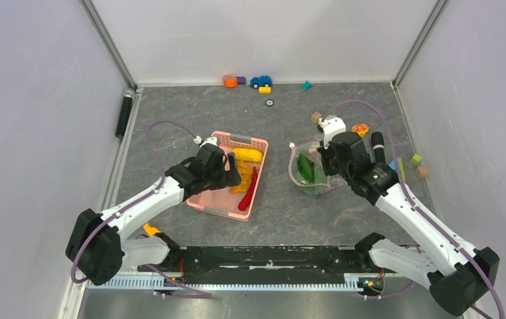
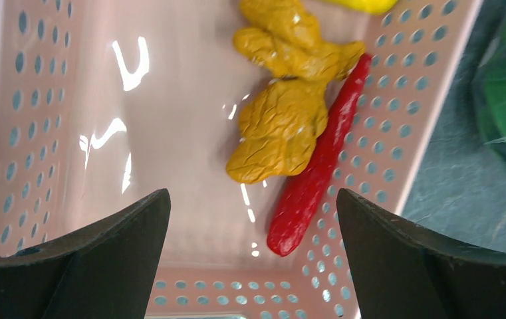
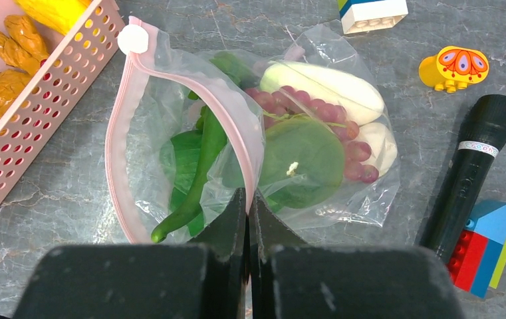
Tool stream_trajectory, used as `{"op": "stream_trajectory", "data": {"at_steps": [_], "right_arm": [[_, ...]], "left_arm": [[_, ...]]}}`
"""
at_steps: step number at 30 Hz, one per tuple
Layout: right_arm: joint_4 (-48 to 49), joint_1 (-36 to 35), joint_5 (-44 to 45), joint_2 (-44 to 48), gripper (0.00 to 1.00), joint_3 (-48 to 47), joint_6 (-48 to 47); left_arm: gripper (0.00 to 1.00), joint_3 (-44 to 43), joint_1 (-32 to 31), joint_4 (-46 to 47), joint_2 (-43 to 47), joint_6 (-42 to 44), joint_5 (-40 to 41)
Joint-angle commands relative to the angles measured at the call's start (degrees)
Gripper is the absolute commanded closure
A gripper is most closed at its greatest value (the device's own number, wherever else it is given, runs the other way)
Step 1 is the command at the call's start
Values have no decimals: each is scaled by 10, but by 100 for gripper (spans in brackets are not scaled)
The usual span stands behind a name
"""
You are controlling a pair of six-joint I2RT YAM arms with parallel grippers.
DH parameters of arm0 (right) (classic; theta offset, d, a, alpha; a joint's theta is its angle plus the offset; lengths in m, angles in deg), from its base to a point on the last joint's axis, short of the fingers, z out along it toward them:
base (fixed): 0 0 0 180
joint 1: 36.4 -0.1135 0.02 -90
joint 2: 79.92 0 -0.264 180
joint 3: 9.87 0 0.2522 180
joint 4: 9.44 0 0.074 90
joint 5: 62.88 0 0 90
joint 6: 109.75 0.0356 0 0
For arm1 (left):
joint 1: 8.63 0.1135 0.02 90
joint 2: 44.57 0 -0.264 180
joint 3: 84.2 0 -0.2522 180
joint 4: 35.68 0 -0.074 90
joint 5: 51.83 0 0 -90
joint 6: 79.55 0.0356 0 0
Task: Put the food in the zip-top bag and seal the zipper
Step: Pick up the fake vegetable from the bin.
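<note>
The clear zip-top bag lies right of the basket with its mouth held open. It holds bok choy, grapes, green leaves and a green chili. My right gripper is shut on the bag's upper pink zipper edge. The white slider sits at the far end of the zipper. My left gripper is open above the pink basket, which holds orange-yellow pieces, a red chili and a yellow piece. The bag also shows in the top view.
A black microphone and a block house lie right of the bag. A yellow butterfly block and a white block lie beyond it. A toy car and small blocks sit at the back wall.
</note>
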Motion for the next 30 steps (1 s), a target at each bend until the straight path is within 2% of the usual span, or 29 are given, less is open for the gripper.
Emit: {"op": "stream_trajectory", "data": {"at_steps": [1, 4, 8, 14, 24, 30], "right_arm": [[10, -2, 16, -2, 100, -6, -10], [11, -2, 6, -9, 100, -4, -11], [12, -2, 14, -10, 100, -3, -11], [16, -2, 6, -11, 100, -1, -10], [20, -2, 3, -20, 100, -2, -12], [20, -2, 3, -21, 100, -3, -14]], "left_arm": [[0, 13, 3, -1, -5, -9, -8], [0, 18, 3, 5, -22, -12, -8], [0, 19, 3, 40, -49, 10, -60], [0, 7, 2, 62, -98, 20, -82], [0, -14, -27, 62, -152, 42, -64], [0, -38, -52, 31, -194, 46, -30]]}}
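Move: The red pepper lies in the bin about 7 cm to the left hand's right, level with it fore and aft, some 9 cm below. Against its left side is the near orange lump, about 4 cm right of the hand and 2 cm ahead; the yellow vegetable is some 8 cm ahead and 7 cm right, and the bin's right wall about 10 cm right, level. From the right hand the red pepper lies about 22 cm left and 5 cm back, well below. With its fingers kept wide open, the left hand sinks about 7 cm into the bin towards the red pepper and the orange lump beside it, first easing back nearly 2 cm in all and then, from about a third of the way, swinging some 4 cm to the right, so that the pepper's near end comes in between the fingertips. As it goes down the wrist tips the fingers about 10 degrees steeper and turns a little clockwise, more in line with the slanting pepper, while the right hand stays almost in place and keeps its pinch on the bag's zipper edge. ##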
